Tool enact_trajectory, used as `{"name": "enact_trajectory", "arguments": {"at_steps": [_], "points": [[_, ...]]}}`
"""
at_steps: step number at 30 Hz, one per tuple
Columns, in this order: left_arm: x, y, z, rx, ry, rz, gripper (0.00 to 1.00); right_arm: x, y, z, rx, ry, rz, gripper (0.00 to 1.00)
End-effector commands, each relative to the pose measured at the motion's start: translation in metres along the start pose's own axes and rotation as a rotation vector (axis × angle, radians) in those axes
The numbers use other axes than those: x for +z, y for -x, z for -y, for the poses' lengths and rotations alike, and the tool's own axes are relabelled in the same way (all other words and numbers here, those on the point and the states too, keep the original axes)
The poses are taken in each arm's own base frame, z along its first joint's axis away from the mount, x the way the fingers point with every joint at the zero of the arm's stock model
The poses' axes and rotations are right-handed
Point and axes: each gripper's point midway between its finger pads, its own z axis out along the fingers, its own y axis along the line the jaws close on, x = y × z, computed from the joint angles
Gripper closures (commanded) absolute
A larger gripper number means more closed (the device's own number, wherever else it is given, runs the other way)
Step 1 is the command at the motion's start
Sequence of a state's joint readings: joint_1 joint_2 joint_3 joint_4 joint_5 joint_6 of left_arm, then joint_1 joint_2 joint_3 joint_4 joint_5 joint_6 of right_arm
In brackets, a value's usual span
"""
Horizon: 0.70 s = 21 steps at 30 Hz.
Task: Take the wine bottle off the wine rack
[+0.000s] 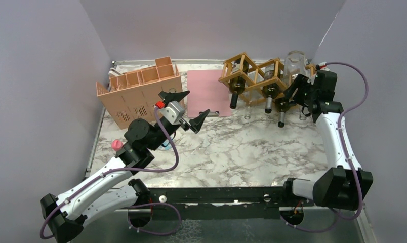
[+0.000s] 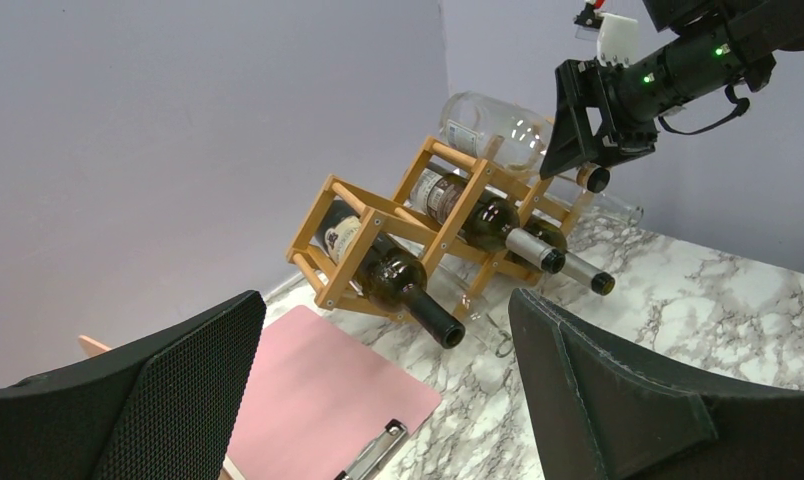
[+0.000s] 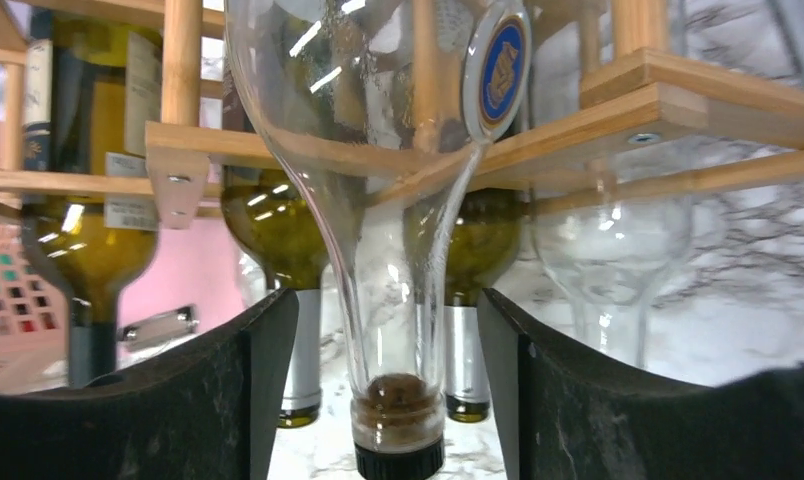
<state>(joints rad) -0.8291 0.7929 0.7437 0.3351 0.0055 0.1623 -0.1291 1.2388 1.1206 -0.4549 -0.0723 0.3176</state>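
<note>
The wine rack of golden-brown sticks stands at the back right, and the left wrist view shows the wine rack side-on. A clear wine bottle with a cork and dark cap lies on top of it, neck toward me. My right gripper is open, its fingers on either side of that clear wine bottle's neck with a gap on both sides. Seen from above, the right gripper is at the rack's right end. My left gripper hangs open and empty over the table's middle.
Three dark bottles lie in the rack's cells, necks pointing forward. A clear empty glass bottle lies low in the rack beside the neck between my right gripper's fingers. A pink clipboard lies left of the rack. A salmon-pink perforated box stands at the back left.
</note>
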Motion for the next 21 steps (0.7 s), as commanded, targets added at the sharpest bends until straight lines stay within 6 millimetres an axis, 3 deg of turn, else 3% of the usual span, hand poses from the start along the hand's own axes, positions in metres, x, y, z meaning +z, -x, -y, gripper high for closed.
{"name": "enact_trajectory", "arguments": {"at_steps": [1, 21], "points": [[-0.0015, 0.0033, -0.0037, 0.008, 0.026, 0.020, 0.01, 0.0092, 0.0023, -0.0144, 0.037, 0.151, -0.012, 0.36], [-0.0012, -0.0030, -0.0064, 0.026, 0.044, 0.007, 0.01, 0.0186, -0.0030, -0.0176, 0.136, 0.318, -0.079, 0.47]]}}
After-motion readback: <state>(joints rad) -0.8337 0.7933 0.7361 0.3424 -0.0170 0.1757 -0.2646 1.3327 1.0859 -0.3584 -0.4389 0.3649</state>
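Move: The clear bottle lying on top of the wine rack has its neck already between the right hand's open fingers; its middle is about 11 cm ahead and 4 cm higher, neither left nor right. The silver-necked bottle lies some 7 cm to the hand's left, 3 ahead, 8 lower; a dark bottle on the lower tier is roughly 2 left, 2 ahead, 13 below. From the left hand the clear bottle is about 34 cm right, 13 ahead, 9 lower. Down and forward, easing slightly left as well, the right hand creeps about 2.5 cm along the clear bottle's neck towards its shoulder. It rolls some 15 degrees, left side rising, and turns a little counter-clockwise, while its fingers partly close from either side and appear to meet the glass neck by the end. ##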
